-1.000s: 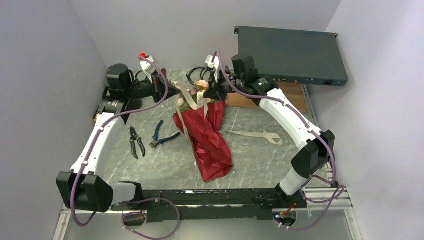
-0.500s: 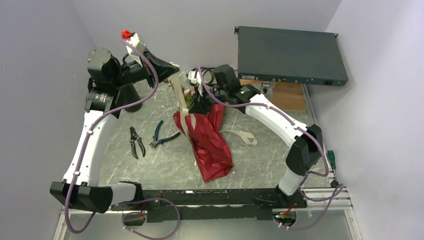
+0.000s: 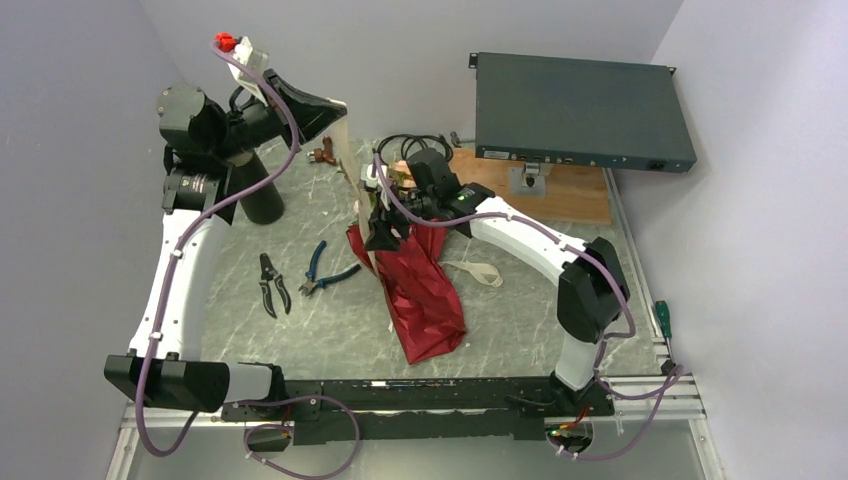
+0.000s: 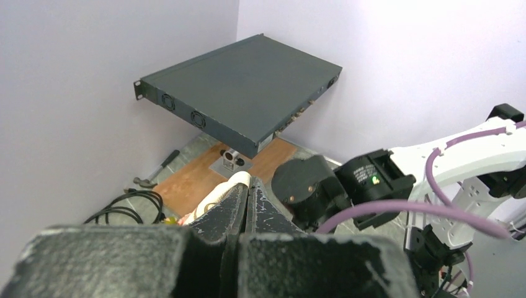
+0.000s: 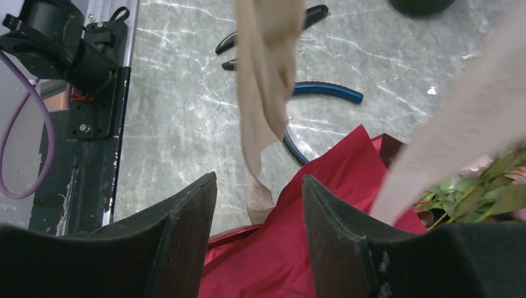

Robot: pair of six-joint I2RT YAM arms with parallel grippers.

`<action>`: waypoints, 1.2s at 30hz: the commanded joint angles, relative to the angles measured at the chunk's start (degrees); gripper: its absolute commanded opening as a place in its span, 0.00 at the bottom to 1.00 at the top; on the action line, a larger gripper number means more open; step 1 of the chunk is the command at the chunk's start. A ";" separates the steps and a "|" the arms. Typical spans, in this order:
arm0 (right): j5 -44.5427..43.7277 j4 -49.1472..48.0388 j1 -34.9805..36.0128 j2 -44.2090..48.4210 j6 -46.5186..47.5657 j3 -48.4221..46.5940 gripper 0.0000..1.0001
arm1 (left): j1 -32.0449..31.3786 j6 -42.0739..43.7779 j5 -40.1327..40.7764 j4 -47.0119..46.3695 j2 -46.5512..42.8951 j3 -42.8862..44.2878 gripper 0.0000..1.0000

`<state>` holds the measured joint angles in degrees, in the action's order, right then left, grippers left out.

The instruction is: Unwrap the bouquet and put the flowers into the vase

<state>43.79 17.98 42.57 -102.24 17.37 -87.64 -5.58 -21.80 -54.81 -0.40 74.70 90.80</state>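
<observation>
The bouquet (image 3: 420, 290) lies mid-table in crinkled red paper (image 5: 310, 248). My left gripper (image 3: 337, 104) is raised high at the back left, shut on the beige ribbon (image 3: 350, 160). The ribbon hangs from it down to the bouquet's top, and its end shows at the left gripper (image 4: 247, 182) fingertips. My right gripper (image 3: 385, 232) hovers open over the top of the wrap; in the right wrist view the right gripper (image 5: 259, 186) has both the ribbon and red paper showing between its fingers. Green leaves of the flowers (image 5: 484, 192) poke out at right. The dark vase (image 3: 262, 195) stands upright at back left.
Pruning shears (image 3: 272, 285) and blue-handled pliers (image 3: 325, 272) lie left of the bouquet. A loose ribbon piece (image 3: 480, 272) lies to its right. A dark rack unit (image 3: 580, 105) sits over a wooden board (image 3: 570, 195) at back right, with a coiled black cable (image 3: 410, 148) behind the bouquet.
The left arm has risen up and back with the ribbon, uncovering the vase. The right gripper has moved left and down over the bouquet's top and opened.
</observation>
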 commanded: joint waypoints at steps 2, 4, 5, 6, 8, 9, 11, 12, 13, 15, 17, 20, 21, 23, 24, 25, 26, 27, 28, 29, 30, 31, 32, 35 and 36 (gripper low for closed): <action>-0.31 -6.62 0.50 -1.77 -0.17 1.60 0.49 | 1.58 -3.65 1.86 -3.82 0.04 4.29 0.00; -0.37 -6.60 0.49 -2.24 -0.39 1.37 0.30 | 2.30 -3.86 2.36 -3.29 0.18 4.71 0.00; -0.31 -6.67 0.50 -2.15 -0.44 1.26 0.17 | 2.68 -3.82 2.49 -2.73 0.14 4.65 0.00; -0.29 -7.10 0.50 -1.52 -0.85 1.24 0.02 | 2.94 -3.12 2.76 -1.60 0.06 4.33 0.00; -0.39 -8.18 0.50 0.00 -2.16 1.03 0.00 | 3.47 -1.71 3.62 0.25 -0.57 2.77 0.00; -0.38 -8.56 0.50 0.80 -2.67 0.72 0.00 | 3.89 -1.00 3.99 2.12 -1.04 1.47 0.00; -0.26 -8.95 0.49 2.07 -3.79 -0.33 0.00 | 4.70 0.79 4.85 4.93 -1.95 -1.37 0.00; -0.14 -9.00 0.50 2.47 -4.40 -1.09 0.00 | 4.92 2.09 5.57 6.36 -2.34 -2.98 0.00; 0.01 -8.83 0.48 2.83 -4.93 -1.97 0.00 | 4.96 3.84 7.13 10.05 -2.51 -3.70 0.00; 0.15 -8.91 0.45 3.60 -5.90 -3.95 0.00 | 5.23 6.90 10.40 15.97 -2.28 -4.58 0.00; -0.23 -9.14 0.42 4.28 -6.76 -5.49 0.00 | 5.49 9.40 10.83 19.01 -2.37 -6.36 0.00; -0.80 -8.88 0.41 4.60 -7.28 -8.84 0.00 | 7.24 11.97 9.94 20.47 -4.59 -11.00 0.00; -1.10 -8.84 0.34 4.55 -7.60 -10.08 0.00 | 7.52 12.58 9.30 20.66 -5.48 -12.69 0.00; -1.71 -9.15 -0.05 4.36 -8.40 -12.58 0.00 | 8.08 14.03 7.98 21.42 -7.60 -16.03 0.00; -1.81 -9.25 -0.29 4.15 -8.95 -13.93 0.00 | 8.27 15.31 7.47 22.32 -8.57 -17.33 0.00; -2.04 -9.20 -0.48 3.84 -9.34 -15.42 0.00 | 8.51 16.17 6.80 23.12 -9.42 -18.50 0.00; -2.22 -9.07 -0.61 3.51 -9.81 -16.98 0.00 | 8.78 17.29 5.95 24.10 -10.19 -19.42 0.00; -2.35 -8.94 -0.76 3.05 -10.38 -18.43 0.00 | 8.99 18.29 5.05 25.07 -10.87 -20.01 0.00; -2.58 -8.92 -0.93 2.78 -10.66 -19.81 0.00 | 9.15 19.45 3.08 25.97 -11.46 -20.60 0.00; -2.83 -8.89 -1.10 2.43 -11.00 -20.90 0.00 | 9.26 20.59 1.31 26.96 -12.02 -21.03 0.00; -2.91 -9.07 -1.25 2.19 -11.38 -22.01 0.00 | 9.25 21.03 -0.47 27.75 -12.62 -21.48 0.00; -2.92 -9.16 -1.40 1.87 -11.79 -23.11 0.00 | 9.27 22.81 -2.29 28.28 -13.14 -22.08 0.00; -3.06 -9.31 -1.51 1.48 -12.09 -24.16 0.00 | 9.28 23.88 -3.94 28.74 -13.70 -22.72 0.00; -3.15 -9.66 -1.77 0.08 -13.37 -27.93 0.00 | 9.27 25.43 -6.05 28.47 -14.79 -25.75 0.00; -2.98 -9.68 -1.78 -0.41 -13.89 -29.54 0.00 | 9.23 25.86 -6.15 28.08 -14.86 -26.64 0.00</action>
<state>40.97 11.20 41.15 -100.90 6.04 -111.57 3.42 -0.71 -55.00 27.29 61.14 67.02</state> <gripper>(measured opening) 0.007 0.010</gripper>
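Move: The stretch of ribbon for the right gripper hangs close by its open fingers, level ahead, roughly 2 cm left and 3 cm below. From that hand, the red wrap's middle is some 9 cm right, 2 cm ahead and 18 cm down; the flower heads are about 21 cm ahead and 7 cm right; the blue pliers 9 cm ahead, 8 cm left. From the left gripper, already pinching the ribbon, that stretch hangs about 30 cm below, 4 cm back and 3 cm right. Dip the right gripper a couple of centimetres, shut its fingers on the hanging ribbon, then haul it up about 24 cm above the bouquet, drifting slightly forward and swinging the fingertips up to near level. Keep the left fingers pinched on the ribbon; let that hand rise briefly, then drop it some 18 cm, swinging left and forward before drawing back, tipping it down. ##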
